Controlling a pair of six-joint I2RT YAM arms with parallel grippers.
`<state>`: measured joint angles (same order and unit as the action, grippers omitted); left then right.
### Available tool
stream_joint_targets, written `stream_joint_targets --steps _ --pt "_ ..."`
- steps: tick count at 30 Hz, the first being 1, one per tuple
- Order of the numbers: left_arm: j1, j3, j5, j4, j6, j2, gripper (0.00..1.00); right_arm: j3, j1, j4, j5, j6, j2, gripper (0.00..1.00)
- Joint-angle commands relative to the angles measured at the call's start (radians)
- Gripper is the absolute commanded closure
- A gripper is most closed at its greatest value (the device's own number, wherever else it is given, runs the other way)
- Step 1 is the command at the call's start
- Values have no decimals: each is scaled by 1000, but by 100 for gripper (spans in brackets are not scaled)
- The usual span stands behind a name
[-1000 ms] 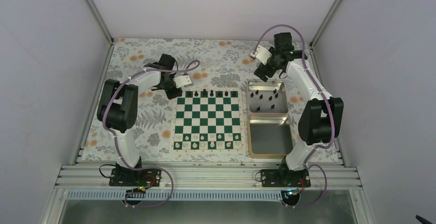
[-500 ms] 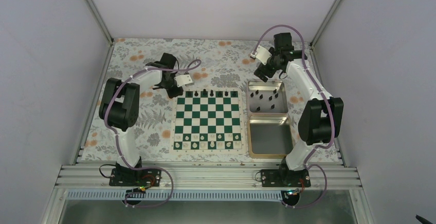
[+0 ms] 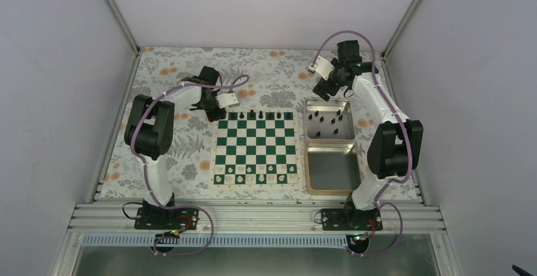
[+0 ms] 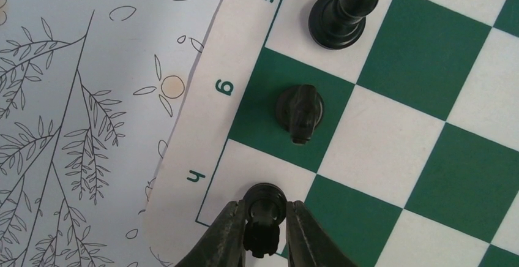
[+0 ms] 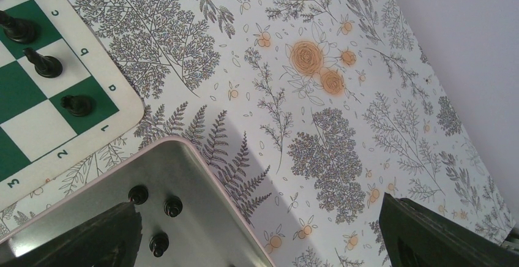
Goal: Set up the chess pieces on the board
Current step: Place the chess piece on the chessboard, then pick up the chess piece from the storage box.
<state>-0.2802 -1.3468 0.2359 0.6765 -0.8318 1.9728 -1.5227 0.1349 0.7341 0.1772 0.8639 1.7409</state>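
The green and white board lies mid-table. Several black pieces stand on its far row. My left gripper is at the board's far left corner. In the left wrist view it is opening around a black rook standing upright on the white h corner square. A black knight stands on g and a black bishop on f. My right gripper hangs open and empty over the far corner of a tin; the right wrist view shows it spread wide.
A silver tin right of the board holds several loose black pieces. A second tin in front of it holds nothing. White pieces line the board's near row. Frame posts stand at the table's far corners.
The left wrist has shifted slightly right and its elbow has swung inward, still at the board's far left corner. The right arm has barely moved.
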Motion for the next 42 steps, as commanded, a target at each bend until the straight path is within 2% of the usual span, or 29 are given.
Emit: stream_joint_targets --steps 1,6,13,17,20,22,28,37,39,42 --pt "-6 -25 -10 18 -20 -1 78 14 -9 -1 7 0 -20 0" --pt "-6 -41 -23 34 -16 -34 66 11 -9 1 9 -1 -23 0" --pt "-3 -151 -109 150 -39 -149 50 -1 -33 -5 -16 -22 -42 0" --pt "-22 -339 -89 274 -42 -177 40 -17 -124 -5 -13 -33 -68 0" --pt "-106 -505 -44 310 -28 -151 29 -37 -210 -22 -5 -59 -98 0" --pt "-179 -590 -31 306 -20 -103 25 -67 -261 -24 -1 -88 -90 0" --pt "-356 -825 -26 288 -29 118 24 -126 -331 -2 1 -127 -41 0" --pt "-489 -1300 -2 326 -38 501 16 -75 -356 -32 17 -147 -23 0" --pt "-503 -1329 5 298 -39 537 15 -69 -357 -32 21 -149 -19 0" --pt "-516 -1252 40 215 -41 526 13 -69 -358 -31 26 -149 -13 0"
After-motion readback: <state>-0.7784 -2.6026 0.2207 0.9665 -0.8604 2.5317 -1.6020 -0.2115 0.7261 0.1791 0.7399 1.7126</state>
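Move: The black piece just set on the corner square h8 stands between the left fingertips, its middle about 1 cm below them. The knight on g8 is roughly 4 cm to this hand's right and level with it. The black pieces still in the tray centre about 43 cm to the right and 2 cm back. From the right hand, the h8 piece is some 41 cm left, 5 cm back and 16 cm lower; those tray pieces lie about 8 cm back, 3 cm right and 16 cm lower. The h8 piece is let go as the left fingers open, going on to nearly full width. That hand rises about 25 cm, easing slightly forward, sweeps some 30 cm right towards the tray of black pieces and drops back roughly half its climb, turning clockwise and tilting its fingertips outward. The right hand, still open, swings about 16 cm right with a smaller rise, clockwise, clearing away from the tray. ##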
